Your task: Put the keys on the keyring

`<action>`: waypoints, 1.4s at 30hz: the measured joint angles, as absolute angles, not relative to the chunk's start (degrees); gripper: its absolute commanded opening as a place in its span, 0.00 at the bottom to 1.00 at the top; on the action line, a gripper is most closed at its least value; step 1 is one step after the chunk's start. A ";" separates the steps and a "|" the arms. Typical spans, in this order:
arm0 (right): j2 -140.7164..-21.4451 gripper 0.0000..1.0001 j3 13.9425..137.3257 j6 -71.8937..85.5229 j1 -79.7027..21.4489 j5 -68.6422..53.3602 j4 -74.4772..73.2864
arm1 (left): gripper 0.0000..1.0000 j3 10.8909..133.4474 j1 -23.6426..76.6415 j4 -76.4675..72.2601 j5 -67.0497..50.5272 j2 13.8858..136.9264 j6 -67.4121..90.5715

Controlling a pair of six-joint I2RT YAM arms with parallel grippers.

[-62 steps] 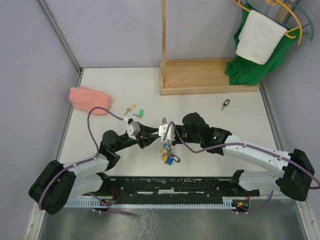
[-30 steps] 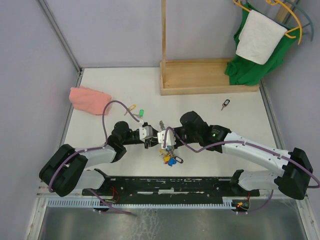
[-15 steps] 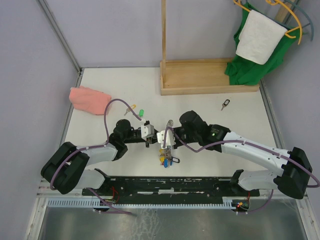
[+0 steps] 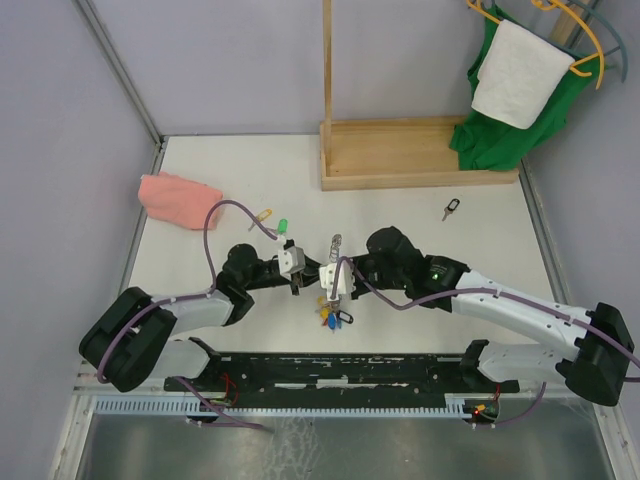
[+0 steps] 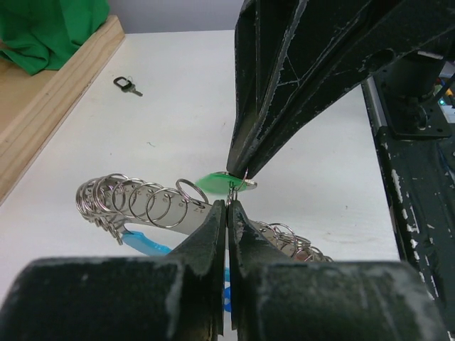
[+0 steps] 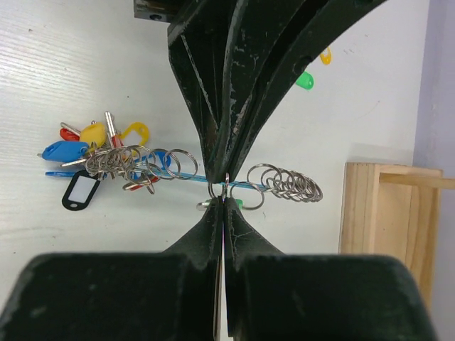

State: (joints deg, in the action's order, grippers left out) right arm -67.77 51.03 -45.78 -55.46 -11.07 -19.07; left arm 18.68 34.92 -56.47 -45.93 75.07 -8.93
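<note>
The keyring (image 4: 336, 245) is a silvery strip strung with small rings, held above the table between both grippers; it shows in the left wrist view (image 5: 142, 202) and the right wrist view (image 6: 284, 185). Coloured keys (image 4: 330, 312) hang at its near end (image 6: 92, 153). My left gripper (image 5: 227, 204) is shut, pinching a small ring at the strip. My right gripper (image 6: 224, 202) is shut tip to tip against it, on a green key (image 5: 217, 181) joined to that ring. Loose keys lie on the table: green (image 4: 283, 226), yellow (image 4: 262, 215), black (image 4: 451, 208).
A pink cloth (image 4: 180, 200) lies at the far left. A wooden stand (image 4: 420, 165) is at the back, with green and white cloths on hangers (image 4: 520, 90) at the back right. A black rail (image 4: 340, 365) runs along the near edge.
The left arm has moved its gripper slightly right, still beside the right gripper's tip. The right gripper has shifted slightly right, and the keyring's far end now stands higher.
</note>
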 measured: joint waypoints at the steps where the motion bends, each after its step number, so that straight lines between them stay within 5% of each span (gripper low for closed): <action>1: -67.33 0.01 50.54 -45.67 -55.48 -10.81 -18.65 | 0.03 18.39 34.96 -57.39 -45.60 75.05 -7.94; 27: -68.23 0.01 39.18 -38.92 -55.42 -10.07 0.86 | 0.03 12.95 35.77 -72.97 -38.15 77.60 5.41; 34: -68.23 0.01 41.43 -42.30 -55.40 -9.96 -2.92 | 0.28 11.29 35.88 -74.37 -36.84 77.38 5.41; 42: -68.53 0.01 48.03 -47.33 -55.44 -10.70 -12.12 | 0.42 11.68 35.88 -65.28 -37.10 71.42 0.27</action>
State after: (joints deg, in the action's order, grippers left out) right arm -68.53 48.03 -47.33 -55.44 -10.70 -12.12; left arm 11.68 35.88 -65.28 -37.10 71.42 0.27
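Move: The green key that matters is already in the right fingers, its tag about 2 cm below their tips and a centimetre ahead and left; from the left hand it is some 3 cm right, otherwise about level. The left fingers are shut on one of the keyring's loops; the strip's middle lies about 1 cm back and right, 2 cm below. The hanging keys are about 8 cm back of the left hand, 2 cm right, 5 cm below. The keyring's loop is first kept pinched by the left fingers, which hardly travel while the wrist tilts and turns about 15 degrees; they then open off it, easing left, some 1.5 cm in all. Beside it the right hand, still shut at the green key, dips about 3 cm with a slight roll, pauses, then comes most of the way back up. ##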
